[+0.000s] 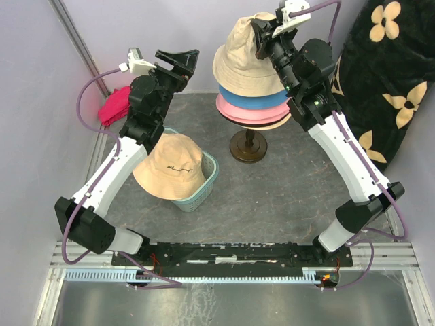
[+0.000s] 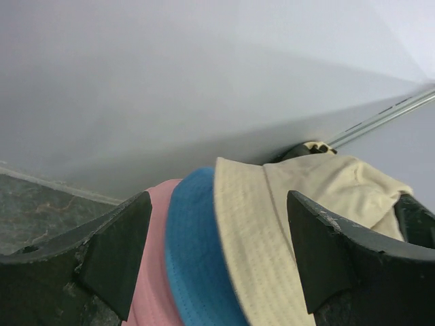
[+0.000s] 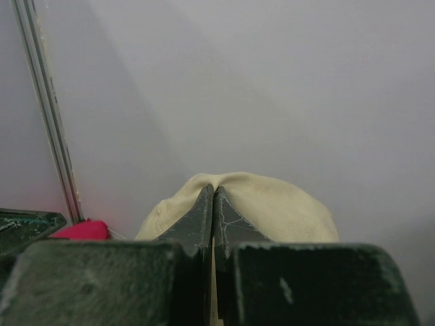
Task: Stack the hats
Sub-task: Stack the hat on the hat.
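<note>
On the mannequin stand (image 1: 248,146) sits a stack of hats: a beige hat lowest, pink hats over it, then a blue hat (image 1: 253,95), and a beige hat (image 1: 239,56) on top, tilted. My right gripper (image 1: 262,35) is shut on the top beige hat's crown; the right wrist view shows the beige hat (image 3: 279,204) pinched between the closed fingertips (image 3: 204,214). My left gripper (image 1: 180,62) hangs open just left of the stack, holding nothing. In the left wrist view the pink hat (image 2: 153,272), blue hat (image 2: 197,258) and beige hat (image 2: 258,238) show between its spread fingers. Another beige hat (image 1: 170,170) lies on a teal basket (image 1: 204,187).
A magenta cloth bundle (image 1: 114,105) lies at the back left by the wall, also visible as the magenta cloth (image 3: 81,229) in the right wrist view. A black blanket with cream flowers (image 1: 391,75) hangs at the right. Pale walls close in the back and left.
</note>
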### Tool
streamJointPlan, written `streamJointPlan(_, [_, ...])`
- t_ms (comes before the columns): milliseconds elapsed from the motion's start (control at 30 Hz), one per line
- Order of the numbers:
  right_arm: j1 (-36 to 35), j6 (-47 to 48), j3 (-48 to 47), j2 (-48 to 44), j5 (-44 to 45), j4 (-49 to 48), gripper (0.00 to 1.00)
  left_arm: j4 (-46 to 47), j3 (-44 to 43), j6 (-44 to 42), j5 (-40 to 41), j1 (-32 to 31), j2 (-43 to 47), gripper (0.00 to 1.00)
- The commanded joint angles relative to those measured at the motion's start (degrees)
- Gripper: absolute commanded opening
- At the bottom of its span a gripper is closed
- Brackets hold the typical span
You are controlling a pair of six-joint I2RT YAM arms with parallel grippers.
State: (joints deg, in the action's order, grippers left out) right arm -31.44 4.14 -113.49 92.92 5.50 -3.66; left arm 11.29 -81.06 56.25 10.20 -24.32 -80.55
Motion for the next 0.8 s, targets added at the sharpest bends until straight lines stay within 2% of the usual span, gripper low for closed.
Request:
streamJointPlan(0, [0.2,-1.5,0.5,-0.7,-0.1,-0.8,0.01,6.7,-2.8,-0.9,-2.8,-0.5,-0.1,0.87])
streamJointPlan(300, [0.2,-2.3,-0.6,0.4,1.2,1.6,0.02,8.7,-1.8,0.7,-8.2,-0.5,-1.4,0.88])
streamJointPlan(400, [0.2,-2.9,0.2,-0.3,1.5,1.7,0.06,9.0,-1.4,1.7,-9.7,-0.4,-2.3,0.89])
streamJointPlan(433, [0.2,-3.2,0.3,-0.4,1.7,1.8,0.1,9.5,-1.2,2.2,-10.1,-0.5,-2.6,0.89])
streamJointPlan(567, [0.2,-4.1,-0.2,-1.2,2.3,2.3,0.4,10.6,-1.1,3.2,-11.0,-0.5,-3.9,0.9])
streamJointPlan(767, [0.2,-5.6,0.3,-3.2,4.1,2.4,0.59,12.9,-1.4,4.6,-12.3,-0.3,-5.5,0.91])
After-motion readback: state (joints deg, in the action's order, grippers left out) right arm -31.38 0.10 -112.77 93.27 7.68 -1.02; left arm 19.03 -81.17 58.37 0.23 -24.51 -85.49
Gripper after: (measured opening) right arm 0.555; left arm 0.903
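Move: The right hand holds the tan hat by a pinch of its crown. The blue hat it is being set on has its middle about 12 cm below, 2 cm ahead and 3 cm to the left; the pink hat is under that, some 16 cm below the hand, 2 cm ahead and 3 cm left. From the open, empty left hand, the tan hat's middle is roughly 15 cm right, 4 cm ahead and slightly higher. Still pinching the tan crown, the right hand eases down about 2 cm and slightly forward onto the stack, then stops and spreads its fingers to half open, letting go of the cloth. The left hand, fingers wide, swings about 4 cm right towards the tan hat, rising a little before sinking back, and turns some 10 degrees clockwise. ##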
